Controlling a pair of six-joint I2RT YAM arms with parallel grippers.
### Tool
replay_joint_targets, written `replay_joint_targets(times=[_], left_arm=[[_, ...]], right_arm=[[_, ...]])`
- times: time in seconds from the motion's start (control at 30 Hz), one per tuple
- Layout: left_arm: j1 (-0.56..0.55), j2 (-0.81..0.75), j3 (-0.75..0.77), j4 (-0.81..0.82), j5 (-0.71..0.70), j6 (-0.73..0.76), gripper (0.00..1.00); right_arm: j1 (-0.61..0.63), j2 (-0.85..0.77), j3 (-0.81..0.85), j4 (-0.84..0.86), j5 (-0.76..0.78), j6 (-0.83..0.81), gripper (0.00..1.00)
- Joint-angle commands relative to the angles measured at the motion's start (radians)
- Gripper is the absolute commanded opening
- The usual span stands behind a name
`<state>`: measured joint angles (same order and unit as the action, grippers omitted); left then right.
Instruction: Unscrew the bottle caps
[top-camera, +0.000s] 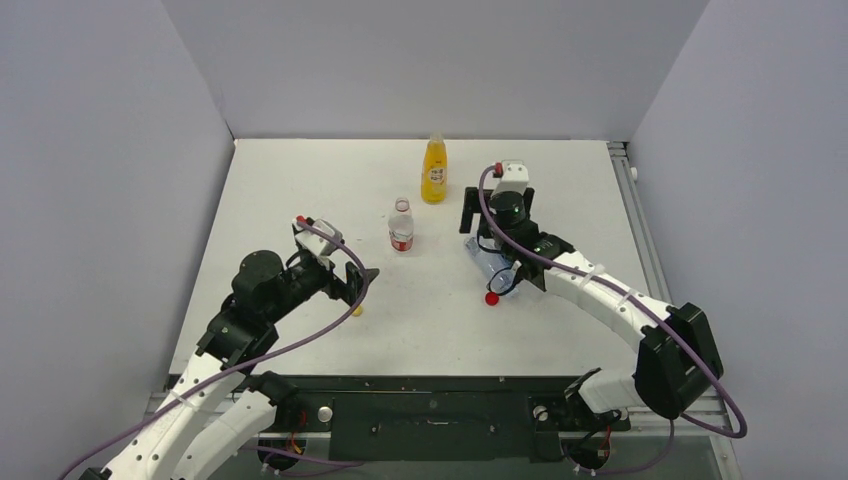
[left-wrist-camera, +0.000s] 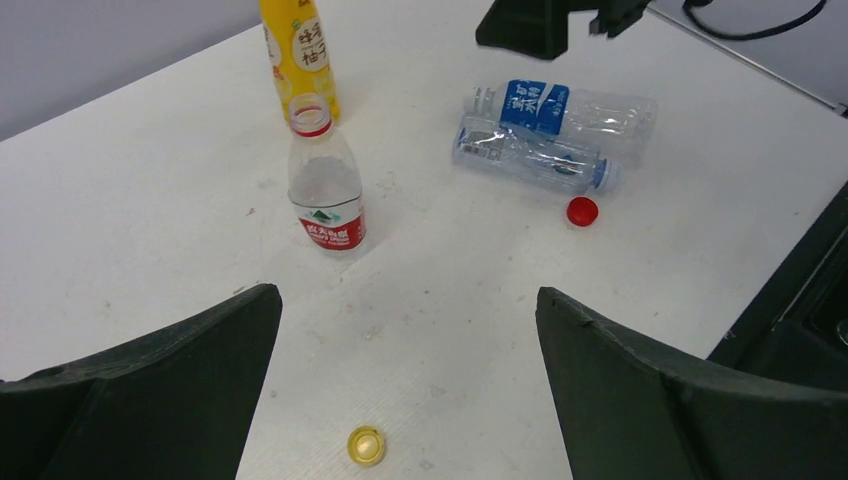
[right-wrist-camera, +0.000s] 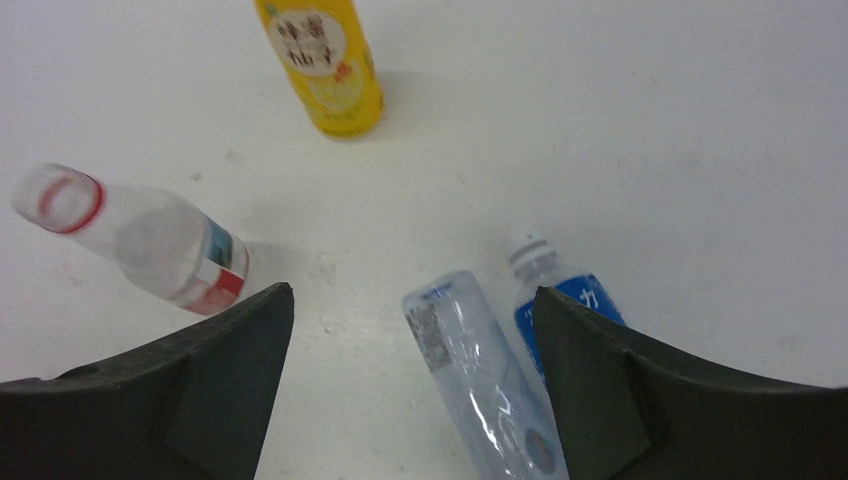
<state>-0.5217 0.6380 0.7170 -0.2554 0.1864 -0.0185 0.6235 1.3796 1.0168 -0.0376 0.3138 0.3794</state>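
Note:
The yellow-orange juice bottle (top-camera: 433, 170) and the red-white-label bottle (top-camera: 401, 226) stand upright mid-table; the latter's mouth (left-wrist-camera: 311, 115) is open with a red ring. A yellow cap (left-wrist-camera: 366, 445) lies loose below my open left gripper (left-wrist-camera: 408, 300). A red cap (left-wrist-camera: 582, 211) lies loose beside two bottles on their sides, the blue-label bottle (left-wrist-camera: 560, 108) and the plain clear bottle (left-wrist-camera: 530, 158). My right gripper (right-wrist-camera: 412, 300) hovers open above them, holding nothing. The clear bottle (right-wrist-camera: 480, 380) shows between its fingers, the blue-label bottle (right-wrist-camera: 560, 290) beside the right one. No white caps can be made out for sure.
Grey walls close in the white table (top-camera: 300, 180) at the left, back and right. A metal rail (top-camera: 632, 200) runs along the right edge. The right arm (top-camera: 610, 295) reaches diagonally over the lying bottles.

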Motion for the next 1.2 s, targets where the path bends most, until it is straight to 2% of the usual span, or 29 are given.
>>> replay_joint_targets(times=[0.0,0.33,0.8,0.93,1.0,1.1,1.17], left_arm=[[0.005,0.002,0.052,0.089,0.120,-0.011,0.97],[0.005,0.018,0.077,0.087,0.141,-0.012,0.97],[0.005,0.015,0.098,0.113,0.134,-0.027,0.97],[0.005,0.010,0.098,0.121,0.134,-0.030,0.97],[0.005,0.009,0.099,0.121,0.134,-0.025,0.97],[0.005,0.006,0.096,0.125,0.142,-0.016,0.97],[0.005,0.004,0.091,0.132,0.158,0.006,0.97]], right_arm=[[-0.017,-0.013,-0.103,-0.079,-0.032,0.036,0.84],[-0.028,0.031,-0.205,-0.084,-0.045,0.054,0.85],[-0.029,0.215,-0.174,-0.055,-0.096,0.032,0.85],[-0.028,0.239,-0.164,-0.050,-0.097,0.032,0.80],[-0.028,0.242,-0.159,-0.047,-0.100,0.034,0.74],[-0.025,0.220,-0.152,-0.055,-0.098,0.036,0.58],[-0.019,0.181,-0.137,-0.077,-0.099,0.034,0.53]])
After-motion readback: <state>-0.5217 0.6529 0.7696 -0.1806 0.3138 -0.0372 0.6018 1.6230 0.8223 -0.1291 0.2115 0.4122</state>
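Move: The clear bottle lying on the table is the next thing for my right hand: its middle is about 4 cm back, 4 cm to the right and some 20 cm below. The blue-label bottle lies alongside, 7 cm to the right of it and 2 cm farther out; the loose red cap is 8 cm nearer my base than its middle. The uncapped red-label bottle stands 4 cm ahead and 16 cm left of my right hand. From my left hand the clear bottle lies about 13 cm ahead and 34 cm right. I drop my right hand some 19 cm onto the clear bottle, drawing it back about 6 cm and slightly right as the open fingers tip down nearly 30 degrees to straddle the body. Once down, I start closing and bring the pads in against both its sides. My empty left hand stays wide open, easing up about 4 cm and a little right. ##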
